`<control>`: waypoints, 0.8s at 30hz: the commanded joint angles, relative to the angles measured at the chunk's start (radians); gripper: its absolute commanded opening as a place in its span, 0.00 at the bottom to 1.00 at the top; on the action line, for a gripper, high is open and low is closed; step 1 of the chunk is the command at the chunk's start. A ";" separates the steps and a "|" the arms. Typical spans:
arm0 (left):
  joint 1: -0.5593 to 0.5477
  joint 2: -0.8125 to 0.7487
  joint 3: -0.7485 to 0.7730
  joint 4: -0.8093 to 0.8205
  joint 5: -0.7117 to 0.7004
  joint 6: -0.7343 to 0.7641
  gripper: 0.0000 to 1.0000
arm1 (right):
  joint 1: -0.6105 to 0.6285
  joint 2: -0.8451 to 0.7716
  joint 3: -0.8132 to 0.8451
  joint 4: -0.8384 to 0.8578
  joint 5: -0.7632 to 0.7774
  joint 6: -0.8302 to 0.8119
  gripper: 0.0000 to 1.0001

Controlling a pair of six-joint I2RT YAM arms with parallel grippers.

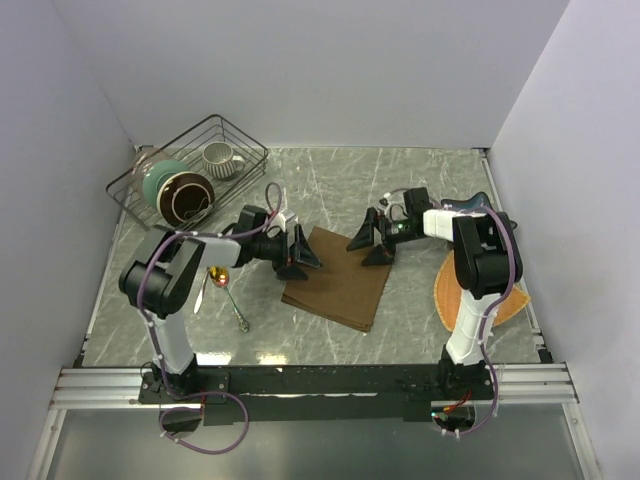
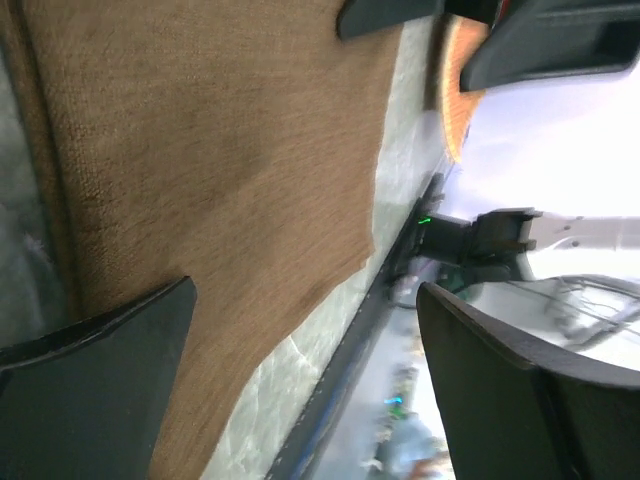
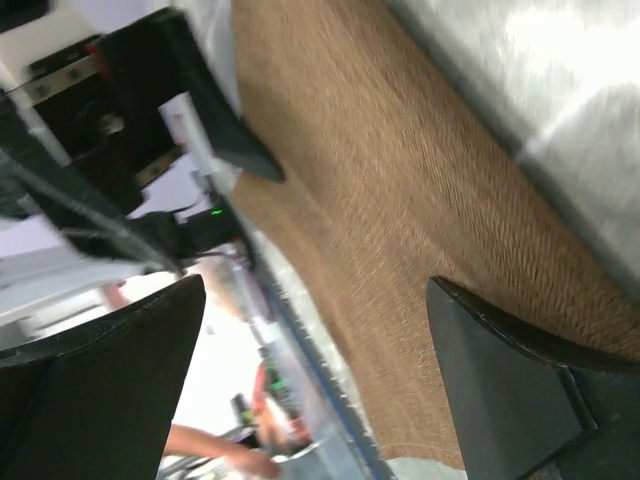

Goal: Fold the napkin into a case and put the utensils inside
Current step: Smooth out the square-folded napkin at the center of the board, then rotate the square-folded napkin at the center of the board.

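The dark-brown napkin (image 1: 340, 280) lies folded flat on the marble table, between the two grippers. My left gripper (image 1: 301, 256) is open at the napkin's left corner, with nothing between its fingers. My right gripper (image 1: 371, 243) stands open at the napkin's far right corner, also empty. In the left wrist view the napkin (image 2: 220, 170) fills the space under the open fingers (image 2: 100, 390). The right wrist view shows the napkin (image 3: 400, 260) below its spread fingers (image 3: 510, 390). The utensils lie to the left: a gold-bowled spoon (image 1: 226, 290) and a silver fork (image 1: 201, 290).
A black wire basket (image 1: 190, 170) at the back left holds a mug (image 1: 221, 158) and bowls (image 1: 178, 192). An orange-tan woven mat (image 1: 480, 295) lies at the right, partly under my right arm. White walls enclose the table on three sides.
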 commanded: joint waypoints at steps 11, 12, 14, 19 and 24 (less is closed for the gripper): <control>0.121 -0.323 0.288 -0.775 -0.395 1.534 0.90 | 0.051 -0.311 0.141 -0.412 0.361 -0.242 1.00; 0.119 -0.328 0.272 -0.792 -0.398 1.582 0.85 | 0.050 -0.348 0.127 -0.425 0.392 -0.239 1.00; 0.119 -0.326 0.235 -0.800 -0.384 1.670 0.65 | 0.050 -0.380 0.086 -0.451 0.512 -0.224 1.00; 0.084 -0.300 0.186 -0.786 -0.363 1.761 0.40 | 0.048 -0.444 0.034 -0.469 0.662 -0.179 1.00; 0.003 -0.250 0.146 -0.741 -0.370 1.801 0.38 | 0.047 -0.421 0.007 -0.459 0.656 -0.135 0.99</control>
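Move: The napkin, folded square and lying askew, has its middle about 11 cm to the right of the left hand and 4 cm back; from the right hand it lies some 7 cm back and 5 cm left, and it is about a centimetre below both. The spoon lies about 23 cm left of the left hand and 10 cm back, the fork some 30 cm left and 6 cm back. The woven mat is around 35 cm right of the right hand and 11 cm back. The napkin is let be as both hands come free of its top. The left swings up and forward over its left edge, then leftward and down to the bare board on the spoon's side, ending about 12 cm left, rolled some 80 degrees about its fingers, which tip downward and close to under half open. The right, wide open, lifts and eases forward, then goes right and back, sinking partway, its fingers tipping steeply down. ##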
